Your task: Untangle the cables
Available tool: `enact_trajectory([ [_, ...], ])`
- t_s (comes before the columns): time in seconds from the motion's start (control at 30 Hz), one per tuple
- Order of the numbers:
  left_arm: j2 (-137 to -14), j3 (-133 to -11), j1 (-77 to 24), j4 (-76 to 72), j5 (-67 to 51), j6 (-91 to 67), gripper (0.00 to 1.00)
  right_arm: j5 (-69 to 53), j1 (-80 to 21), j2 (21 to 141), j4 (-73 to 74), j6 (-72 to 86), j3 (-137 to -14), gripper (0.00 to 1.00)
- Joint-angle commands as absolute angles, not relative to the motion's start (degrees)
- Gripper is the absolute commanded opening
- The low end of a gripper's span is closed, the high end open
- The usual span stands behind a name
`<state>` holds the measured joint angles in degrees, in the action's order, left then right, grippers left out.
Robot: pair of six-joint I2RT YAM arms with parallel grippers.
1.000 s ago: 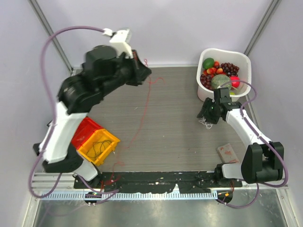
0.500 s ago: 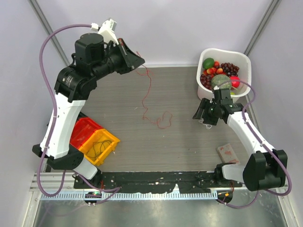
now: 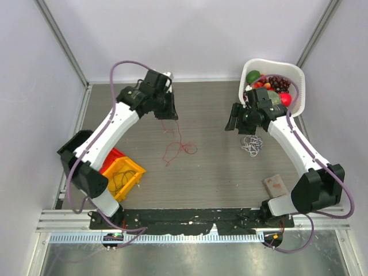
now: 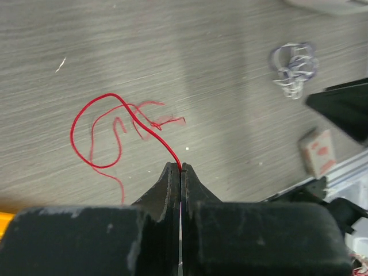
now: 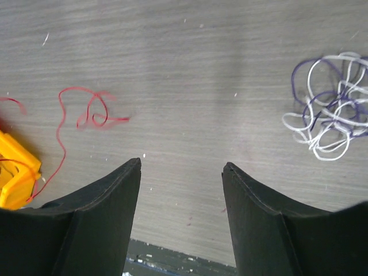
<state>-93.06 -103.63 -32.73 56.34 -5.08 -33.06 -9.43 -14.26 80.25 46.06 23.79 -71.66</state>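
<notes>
My left gripper [image 4: 180, 168] is shut on one end of the red cable [image 4: 154, 125]. That cable trails down from the gripper [image 3: 169, 115] and lies in loose loops [image 3: 175, 145] on the middle of the table. A separate small clump of white and purple cables [image 3: 251, 144] rests on the table at the right, also visible in the left wrist view [image 4: 293, 66] and the right wrist view [image 5: 330, 123]. My right gripper [image 3: 233, 123] hovers open and empty [image 5: 181, 164], up and to the left of that clump. The red cable [image 5: 92, 112] lies to its left.
A white basket [image 3: 287, 66] of fruit stands at the back right. A yellow bin [image 3: 133, 168] holding dark wires and a red bin [image 3: 109, 154] sit at the front left. A small block with red marks [image 3: 278, 185] lies at the front right.
My left arm has come down from high at the back, and the red cable now pools on the table. My right gripper has lifted off the white and purple clump, moved left and opened wider.
</notes>
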Motion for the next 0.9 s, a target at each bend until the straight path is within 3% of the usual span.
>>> enact_trajectory([
  [0.0,-99.9,-99.9,-32.3,52.0,-7.0,-28.8,0.0,-5.2,-14.3,83.5,47.9,21.3,-75.2,0.63],
  [0.33,-116.4,-104.2,-32.4,52.6,-9.5,-27.6,0.05,-5.0,-14.0,93.1,49.5,21.5,-80.5,0.63],
  [0.6,-118.6,-102.4,-32.4,54.5,-5.5,-27.1,0.25,-7.6,-13.6,94.3,49.0,22.4,-79.8,0.63],
  [0.87,-122.0,-102.6,-38.3,54.4,2.6,-23.8,0.57,-8.9,-13.7,87.2,46.1,22.4,-74.4,0.63],
])
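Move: The left hand still pinches the red cable's end, with the rest trailing below. The cable's loops lie about 27 cm beneath it, some 2 cm right and 1 cm forward. From this hand, the yellow bin is about 21 cm left and 10 cm back, and the white-purple cable 30 cm right and 3 cm forward. The open right hand has the white-purple cable about 8 cm right, 3 cm forward and 17 cm below, with the fruit basket 17 cm forward and 15 cm right. Down, about 20 cm and quickly, goes the left hand, drifting slightly forward and tipping its fingers some 25 degrees to point steeper over the bare table. It slows there and opens to about half, letting go of the red cable. The right hand, still open, sinks some 5 cm and edges forward, then hovers beside the white-purple cable without touching it. ##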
